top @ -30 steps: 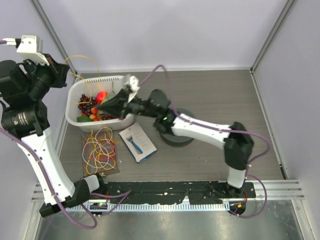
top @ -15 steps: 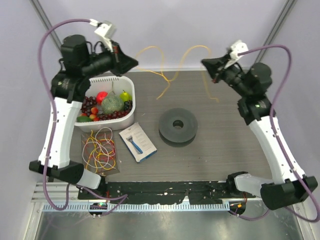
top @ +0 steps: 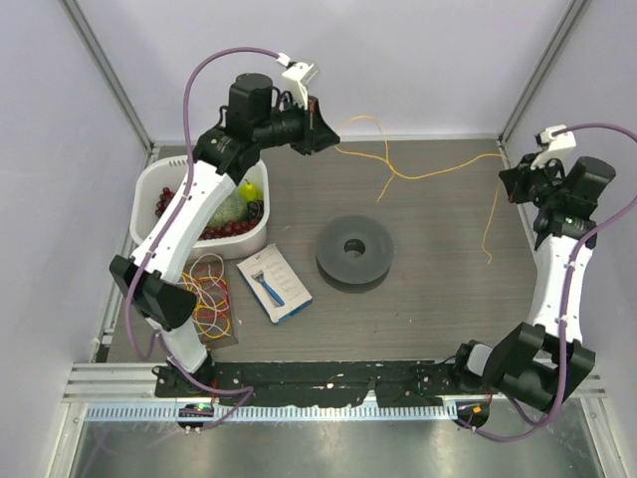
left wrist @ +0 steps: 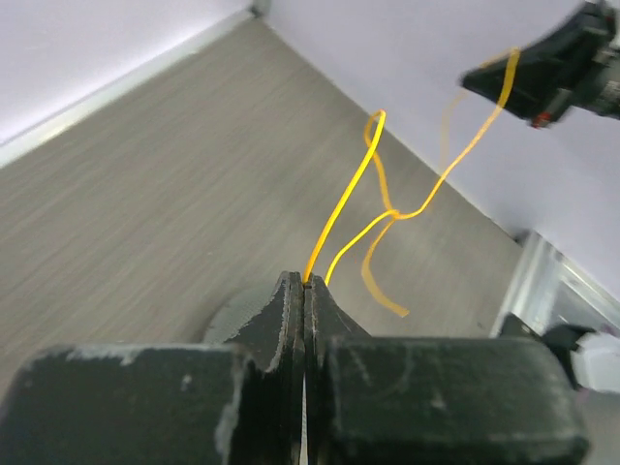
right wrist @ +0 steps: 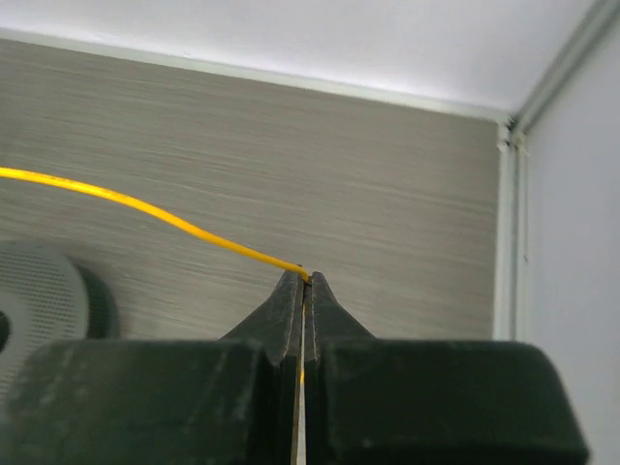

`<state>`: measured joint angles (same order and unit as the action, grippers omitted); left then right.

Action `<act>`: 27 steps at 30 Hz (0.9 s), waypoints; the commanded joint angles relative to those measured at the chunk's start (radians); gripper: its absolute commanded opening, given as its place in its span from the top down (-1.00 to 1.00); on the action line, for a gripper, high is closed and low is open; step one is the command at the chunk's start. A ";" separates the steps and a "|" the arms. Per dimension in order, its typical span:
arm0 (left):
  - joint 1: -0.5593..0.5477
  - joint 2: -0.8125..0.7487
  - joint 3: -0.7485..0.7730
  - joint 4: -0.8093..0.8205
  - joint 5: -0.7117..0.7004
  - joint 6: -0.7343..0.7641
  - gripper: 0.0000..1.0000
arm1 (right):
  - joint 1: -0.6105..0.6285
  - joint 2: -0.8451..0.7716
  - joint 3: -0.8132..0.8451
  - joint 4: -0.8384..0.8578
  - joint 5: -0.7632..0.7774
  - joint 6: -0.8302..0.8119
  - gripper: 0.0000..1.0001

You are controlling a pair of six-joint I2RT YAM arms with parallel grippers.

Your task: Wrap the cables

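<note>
A thin yellow-orange cable [top: 418, 175] runs in the air between my two grippers above the back of the table, and a loose end hangs down at the right [top: 489, 239]. My left gripper [top: 333, 139] is shut on one part of it, with the wire [left wrist: 344, 199] leaving its closed tips [left wrist: 306, 281]. My right gripper [top: 505, 184], near the right wall, is shut on another part; the wire [right wrist: 145, 205] leads left from its tips [right wrist: 305, 276]. The dark grey round spool [top: 354, 251] lies flat mid-table, below and between the grippers. I cannot tell where the wire joins it.
A white basket [top: 147, 189] of fruit stands at the left under the left arm. In front of it lie a bag of coloured rubber bands [top: 206, 299] and a packaged blue razor [top: 274, 282]. The right wall rail [top: 526, 209] is close to the right gripper.
Both grippers have moved to the right, the right one swinging out and down to the right wall. The gap between them has widened and the cable is drawn out longer.
</note>
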<state>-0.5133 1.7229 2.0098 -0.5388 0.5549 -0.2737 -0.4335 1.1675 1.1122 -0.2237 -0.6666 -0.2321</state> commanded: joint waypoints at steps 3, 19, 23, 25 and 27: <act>0.022 -0.022 0.052 0.020 -0.366 0.064 1.00 | -0.146 0.078 0.011 -0.005 -0.068 -0.039 0.99; 0.072 -0.086 -0.262 0.370 0.105 -0.534 1.00 | 0.065 0.031 -0.037 -0.483 -0.220 -0.458 -0.32; 0.059 -0.089 -0.336 0.488 0.181 -0.604 1.00 | 0.116 -0.005 0.015 -0.539 -0.336 -0.455 -0.43; 0.050 -0.094 -0.344 0.503 0.189 -0.605 1.00 | 0.142 -0.025 0.040 -0.508 -0.381 -0.419 -0.43; 0.044 -0.097 -0.350 0.517 0.181 -0.619 1.00 | 0.180 -0.060 0.040 -0.411 -0.390 -0.328 -0.43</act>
<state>-0.4576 1.6733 1.6527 -0.1749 0.6754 -0.8230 -0.3004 1.1893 1.0859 -0.7235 -0.9447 -0.6323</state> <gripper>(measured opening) 0.009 0.714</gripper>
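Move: Both hands are shut on the yellow cable stretched between them, well above the table. The grey spool it is being brought to lies about 7 cm to the right of the left hand, 4 cm back and some 38 cm below; from the right hand it is roughly 28 cm to the left, 4 cm back and 28 cm down. From the left hand, the white booklet lies about 15 cm left and 14 cm back, the fruit bin some 35 cm left and 6 cm ahead, both far below. The right hand first carries its end of the yellow cable about 5 cm farther right while sinking, then turns back and swings some 15 cm left towards the spool, drawing back about 7 cm and reaching 11 cm down before rising a little; on the way its fingers open wide and let go of the cable while the hand turns about 30 degrees counter-clockwise. The left hand keeps its pinch on the cable, swings about 5 cm forward and left and comes back, then ends some 4 cm lower, having rolled about 30 degrees about its own fingers, counter-clockwise as seen from behind the hand. ##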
